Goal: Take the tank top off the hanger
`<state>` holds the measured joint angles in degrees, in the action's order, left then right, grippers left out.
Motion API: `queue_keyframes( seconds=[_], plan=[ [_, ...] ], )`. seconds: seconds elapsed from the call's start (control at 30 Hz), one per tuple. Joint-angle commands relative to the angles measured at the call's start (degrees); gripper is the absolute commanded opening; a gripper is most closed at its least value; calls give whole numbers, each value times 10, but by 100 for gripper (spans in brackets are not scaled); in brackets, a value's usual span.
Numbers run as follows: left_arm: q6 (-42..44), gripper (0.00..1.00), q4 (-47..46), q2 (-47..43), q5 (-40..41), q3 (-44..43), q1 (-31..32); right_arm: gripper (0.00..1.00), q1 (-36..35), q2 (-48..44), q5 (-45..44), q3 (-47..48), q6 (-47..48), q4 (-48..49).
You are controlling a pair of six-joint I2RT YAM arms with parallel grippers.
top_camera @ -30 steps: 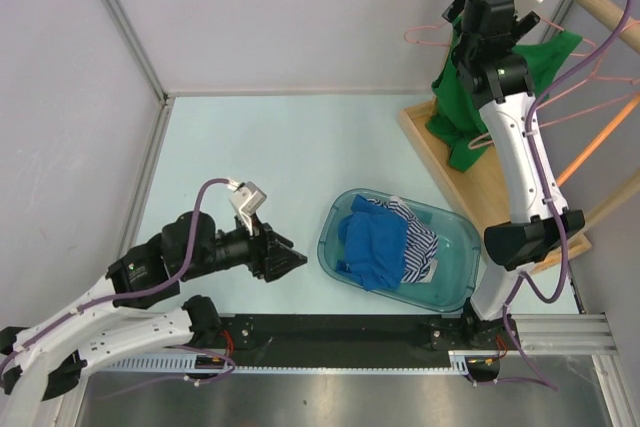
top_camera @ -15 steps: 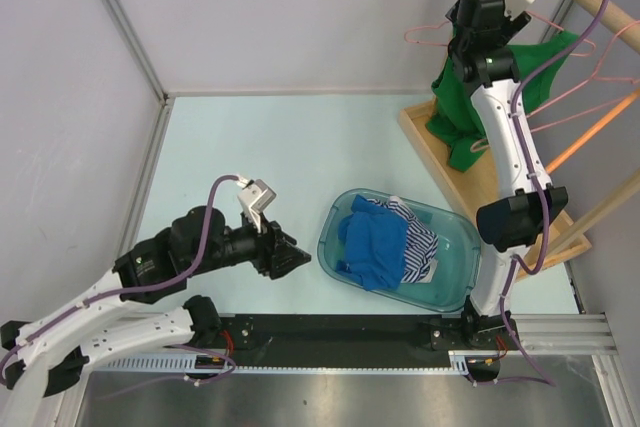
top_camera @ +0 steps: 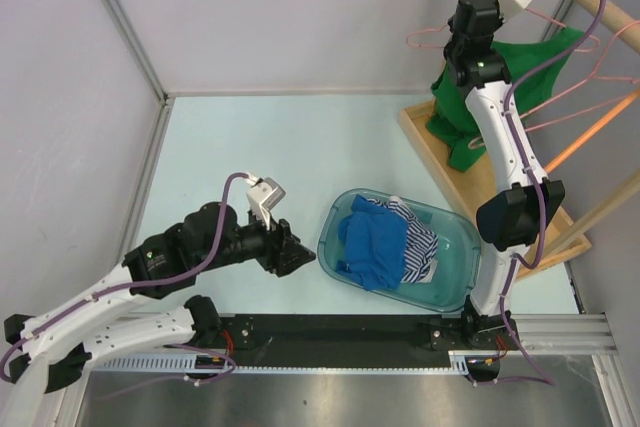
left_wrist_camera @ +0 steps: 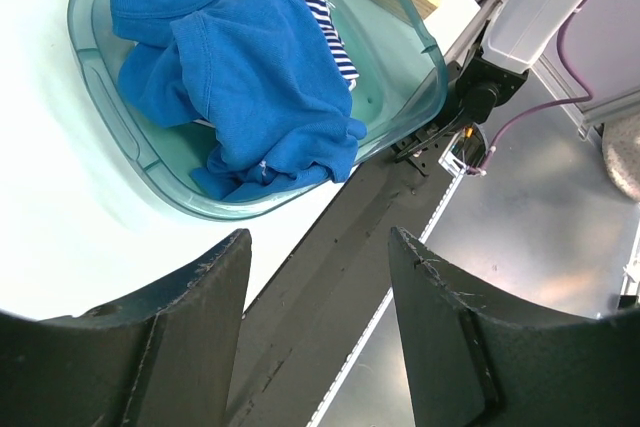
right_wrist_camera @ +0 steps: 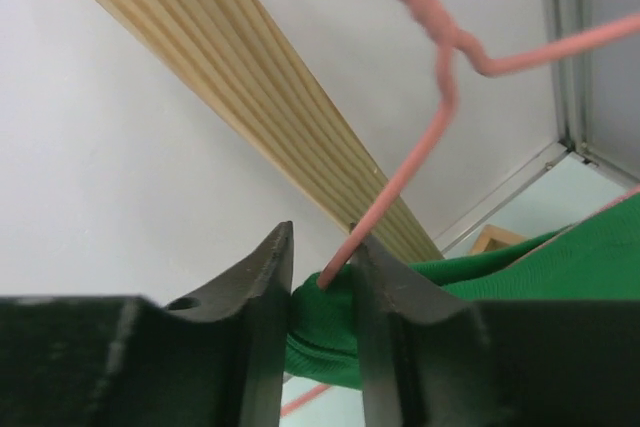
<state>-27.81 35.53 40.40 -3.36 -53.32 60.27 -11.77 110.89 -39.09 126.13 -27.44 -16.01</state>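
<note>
The green tank top (top_camera: 455, 122) hangs on a pink wire hanger (top_camera: 425, 37) from the wooden rail (top_camera: 590, 2) at the back right. My right gripper (top_camera: 468, 39) is raised to the hanger's shoulder. In the right wrist view its gripper (right_wrist_camera: 322, 247) is shut on a bunched fold of the tank top (right_wrist_camera: 330, 332), and the hanger wire (right_wrist_camera: 440, 117) rises from the fabric against the right finger. My left gripper (top_camera: 298, 259) hovers well above the table beside the bin, open and empty (left_wrist_camera: 320, 237).
A teal plastic bin (top_camera: 335, 217) holding blue (top_camera: 375, 242) and striped clothes sits near the front, also in the left wrist view (left_wrist_camera: 100, 137). The rack's wooden base (top_camera: 490, 187) lies at the right. More pink hangers (top_camera: 600, 97) hang on the rail.
My right gripper moved down toward the hanger's shoulder and closed its jaws on the green fabric. My left gripper shifted a little right toward the bin, still open.
</note>
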Motion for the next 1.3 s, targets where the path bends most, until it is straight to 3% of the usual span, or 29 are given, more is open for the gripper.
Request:
queue_keyframes(
  seconds=[0.0,0.1,0.23,0.43,0.6,0.9,1.03,1.13,1.27],
  plan=[
    [9,62,-9,-5,2,-27,1,28,4,-24,-9,-3,-31,57],
    [6,62,-7,-16,5,-25,0,20,4,-30,-11,-4,-34,59],
    [5,62,-1,-23,10,-26,1,19,3,-58,0,-25,-52,64],
    [8,62,2,-17,8,-37,1,1,-2,-114,37,-54,-87,56],
    [7,62,-4,-21,8,-40,1,0,-24,-175,45,-105,-80,59],
    [-5,62,-12,-32,11,-41,1,0,-42,-313,122,-257,-148,-4],
    [-14,62,-7,-45,34,-47,1,0,-43,-344,269,-303,-142,-14],
    [-36,62,-2,-59,99,-56,1,0,-52,-335,408,-304,-123,5],
    [-63,62,9,-87,194,-62,1,0,-96,-284,575,-216,-76,-1]
  ],
)
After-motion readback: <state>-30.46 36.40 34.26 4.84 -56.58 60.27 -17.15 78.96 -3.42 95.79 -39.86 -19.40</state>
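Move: Between the right hand's parted fingertips, within a centimetre or so, lies the left shoulder of the pink hanger. The green tank top hangs from it, its middle level in reach, about 9 cm to the right and 15 cm below. The rod carrying the hook is some 12 cm right and 15 cm above, neither ahead nor back. From the left hand that hanger shoulder is roughly 45 cm ahead, 35 cm right and 17 cm up. Closing on the hanger's left shoulder wire, the right fingers pinch it, then draw it back about 15 cm, first rising some 5 cm to clear the rod and later sinking most of that again. Towards the end the hand swings left, about 11 cm in all, turning some 35 degrees counter-clockwise with the grip kept. The empty left hand lifts about 4 cm, fingers still open. ##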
